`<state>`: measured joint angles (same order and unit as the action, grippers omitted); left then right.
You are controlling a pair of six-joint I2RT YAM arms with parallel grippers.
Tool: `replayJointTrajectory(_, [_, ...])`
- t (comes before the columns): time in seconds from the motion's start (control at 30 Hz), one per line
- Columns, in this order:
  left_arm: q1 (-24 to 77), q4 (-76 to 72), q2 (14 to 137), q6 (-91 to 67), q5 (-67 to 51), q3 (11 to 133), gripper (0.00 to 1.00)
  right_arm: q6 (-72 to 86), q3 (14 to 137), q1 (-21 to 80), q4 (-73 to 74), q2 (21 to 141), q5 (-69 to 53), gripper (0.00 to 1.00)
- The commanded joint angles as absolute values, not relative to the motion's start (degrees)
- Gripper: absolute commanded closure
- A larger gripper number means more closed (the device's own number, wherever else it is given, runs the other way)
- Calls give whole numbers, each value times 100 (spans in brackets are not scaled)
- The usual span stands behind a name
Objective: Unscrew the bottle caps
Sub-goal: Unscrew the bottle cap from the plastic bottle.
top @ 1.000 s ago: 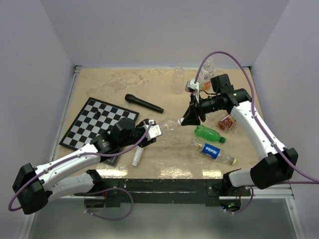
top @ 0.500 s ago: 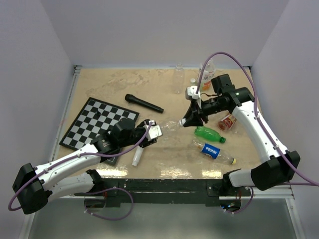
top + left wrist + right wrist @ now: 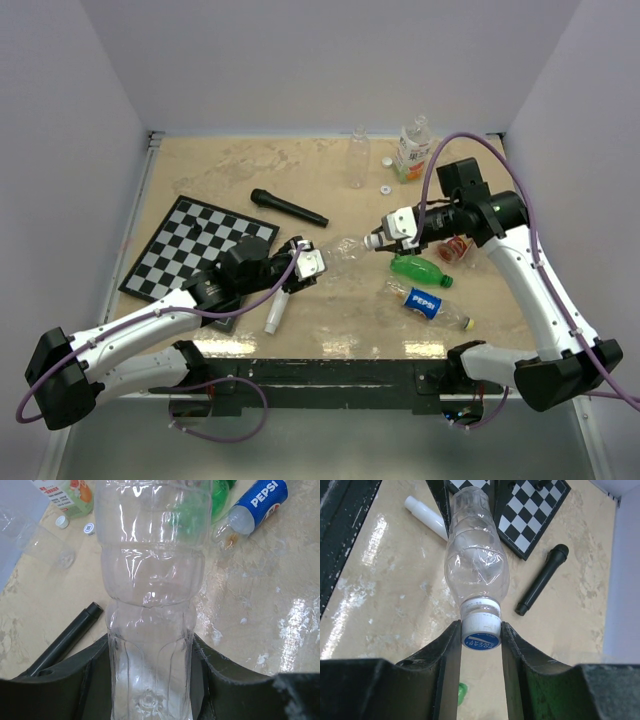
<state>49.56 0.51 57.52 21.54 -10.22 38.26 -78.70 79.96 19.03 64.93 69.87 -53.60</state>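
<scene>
A clear plastic bottle (image 3: 345, 247) hangs tilted above the table between both arms. My left gripper (image 3: 308, 262) is shut on its base end, and the bottle's ribbed body (image 3: 150, 580) fills the left wrist view between the fingers (image 3: 220, 680). My right gripper (image 3: 385, 235) is shut on the bottle's cap (image 3: 481, 627), a white cap with a blue printed top, both fingers pressed against its sides. Two loose white caps (image 3: 386, 160) (image 3: 383, 185) lie at the back of the table.
Under the right arm lie a green bottle (image 3: 420, 268), a Pepsi bottle (image 3: 428, 303) and a red-labelled bottle (image 3: 455, 246). A black microphone (image 3: 288, 208), a chessboard (image 3: 195, 248) and a white cylinder (image 3: 274, 313) lie to the left. An upright clear bottle (image 3: 358, 157) and a juice bottle (image 3: 412, 148) stand at the back.
The right wrist has rolled about the bottle's neck, and its jaws have closed on the cap. The left gripper and the bottle have hardly moved.
</scene>
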Motion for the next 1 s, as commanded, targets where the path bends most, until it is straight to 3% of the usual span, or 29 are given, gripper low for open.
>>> replayJointTrajectory(0.0, [4887,527,5678,2057,-800,3858,97,-9349,7954,1767,6951,6803,-4957,100])
replayJointTrajectory(0.43, [4887,527,5651,2065,-826,3858,97,-9940,8209,1301,7181,6829,-4703,100])
replayJointTrajectory(0.67, [4887,519,5695,2039,-941,3867,97,-11065,7787,1292,7198,6688,-4386,100])
replayJointTrajectory(0.97, [4887,510,5651,2057,-800,3841,98,-7931,7568,573,5962,7031,-4544,100])
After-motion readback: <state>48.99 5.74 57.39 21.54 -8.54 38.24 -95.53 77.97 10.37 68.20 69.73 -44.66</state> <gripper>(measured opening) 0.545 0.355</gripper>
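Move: The white cap sits between the right fingertips, still on the clear bottle, whose middle lies roughly 7 cm left, 1 cm back and 4 cm below. Some 24 cm beneath the right hand, the green bottle lies about level and 12 cm right, the Pepsi bottle 9 cm back and 14 cm right; the nearer loose cap is 17 cm ahead, 4 cm right. From the left hand the held cap is about 12 cm right, 3 cm ahead, 8 cm up. The bottle cap, still pinched, is first twisted counter-clockwise as seen from the right hand, some 10 to 15 degrees, almost in place; then the right hand pulls sharply away from the neck, about 6 cm right, 4 cm forward and sinking. The left hand keeps its grip on the bottle and gives about 2 cm down and slightly left as the pull begins. ##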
